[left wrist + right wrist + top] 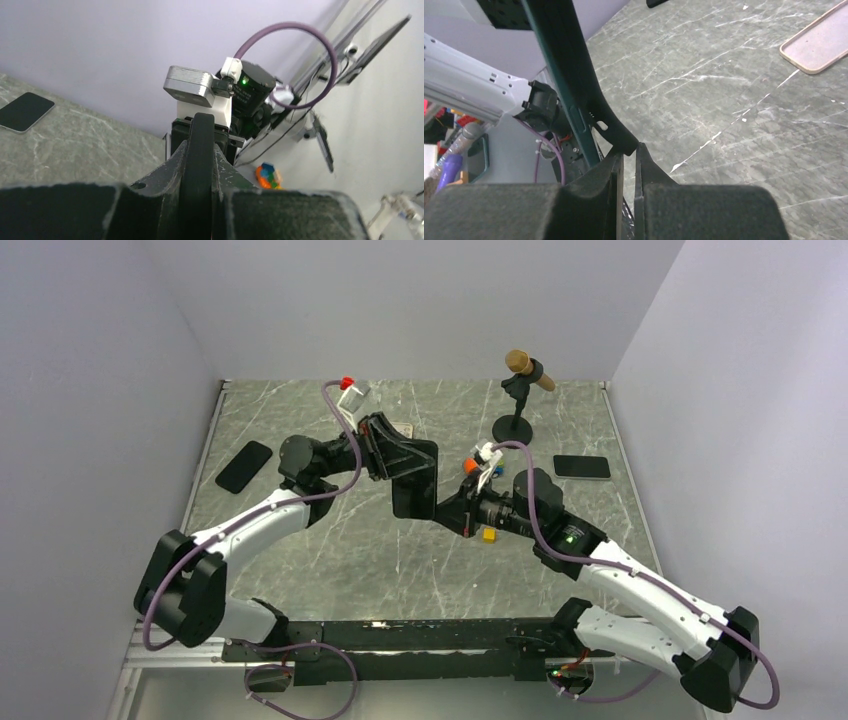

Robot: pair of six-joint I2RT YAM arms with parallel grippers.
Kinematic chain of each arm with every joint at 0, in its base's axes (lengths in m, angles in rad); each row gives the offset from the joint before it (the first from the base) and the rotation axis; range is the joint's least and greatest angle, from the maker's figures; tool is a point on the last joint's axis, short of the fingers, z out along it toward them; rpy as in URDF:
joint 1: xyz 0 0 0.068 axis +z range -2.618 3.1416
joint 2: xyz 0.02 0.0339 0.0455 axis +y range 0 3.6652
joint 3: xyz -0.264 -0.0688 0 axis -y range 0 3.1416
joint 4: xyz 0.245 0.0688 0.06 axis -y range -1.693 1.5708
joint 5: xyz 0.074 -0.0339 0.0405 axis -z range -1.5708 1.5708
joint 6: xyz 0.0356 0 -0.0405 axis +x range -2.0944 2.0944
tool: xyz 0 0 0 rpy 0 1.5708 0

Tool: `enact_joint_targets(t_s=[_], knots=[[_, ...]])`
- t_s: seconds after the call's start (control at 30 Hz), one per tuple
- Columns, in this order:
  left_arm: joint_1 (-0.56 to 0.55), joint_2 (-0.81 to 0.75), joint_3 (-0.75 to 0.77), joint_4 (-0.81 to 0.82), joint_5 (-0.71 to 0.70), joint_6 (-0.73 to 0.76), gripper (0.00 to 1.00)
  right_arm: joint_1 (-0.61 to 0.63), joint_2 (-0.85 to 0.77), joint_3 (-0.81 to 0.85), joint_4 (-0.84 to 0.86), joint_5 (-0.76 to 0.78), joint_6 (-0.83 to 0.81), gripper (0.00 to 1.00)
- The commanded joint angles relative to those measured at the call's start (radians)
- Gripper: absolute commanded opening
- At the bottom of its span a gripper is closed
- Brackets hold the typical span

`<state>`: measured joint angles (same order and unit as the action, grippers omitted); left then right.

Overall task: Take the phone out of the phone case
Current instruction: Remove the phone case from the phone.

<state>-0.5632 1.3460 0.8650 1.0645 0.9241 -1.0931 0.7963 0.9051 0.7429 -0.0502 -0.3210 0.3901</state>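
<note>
Both arms hold a black phone case (416,483) upright above the middle of the table. My left gripper (390,460) is shut across its upper left part. In the left wrist view the slab runs edge-on between that gripper's (201,143) fingers. My right gripper (453,508) pinches the lower right corner. In the right wrist view its jaws (628,152) are shut on a black case corner (618,136) that bends away from the dark teal edge of the phone (560,57).
A black phone (244,466) lies flat at the table's left, another phone (581,467) at the right. A microphone on a stand (517,400) stands at the back. A small coloured cube (488,534) sits by the right wrist. A beige case (819,42) lies on the marble.
</note>
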Motion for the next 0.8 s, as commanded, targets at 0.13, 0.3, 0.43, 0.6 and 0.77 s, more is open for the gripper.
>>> enact_joint_targets(t_s=[0.13, 0.3, 0.43, 0.6, 0.77], knots=[[0.102, -0.057, -0.157, 0.389, -0.198, -0.425, 0.0, -0.157, -0.001, -0.061, 0.228, 0.003, 0.215, 0.51], [0.118, -0.168, -0.276, 0.336, -0.449, -0.322, 0.0, -0.144, 0.017, -0.195, 0.586, -0.126, 0.34, 0.66], [0.117, -0.158, -0.298, 0.417, -0.543, -0.344, 0.0, -0.057, 0.055, -0.24, 0.787, -0.1, 0.346, 0.71], [0.117, -0.102, -0.294, 0.514, -0.614, -0.424, 0.0, 0.004, 0.101, -0.221, 0.867, -0.104, 0.3, 0.71], [0.106, -0.08, -0.263, 0.54, -0.639, -0.448, 0.0, 0.037, 0.158, -0.192, 0.909, -0.076, 0.261, 0.68]])
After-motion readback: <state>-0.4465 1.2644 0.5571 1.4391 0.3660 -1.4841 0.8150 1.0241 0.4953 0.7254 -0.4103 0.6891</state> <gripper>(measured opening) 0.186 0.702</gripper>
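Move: The left hand still grips the cased phone by its left long side; the phone's middle lies about 3 cm right, 5 cm below and 1 cm back of it. The right fingers pinch the black phone case at its lower right corner, with the phone's middle some 4 cm left, 3 cm ahead and 6 cm above. On the table about 24 cm below that hand, the yellow block is roughly 13 cm ahead and 11 cm right, the beige case roughly 36 cm ahead and 11 cm left. The right fingers open wide and let go of the phone case's lower right corner, that hand easing about 3 cm forward, then doubling back left and up with a roll of some 25 degrees. The left hand keeps its grip, carrying the cased phone forward and then mostly left, about 8 cm, away from its starting place, while turning it counter-clockwise and tilting its fingers upward. ##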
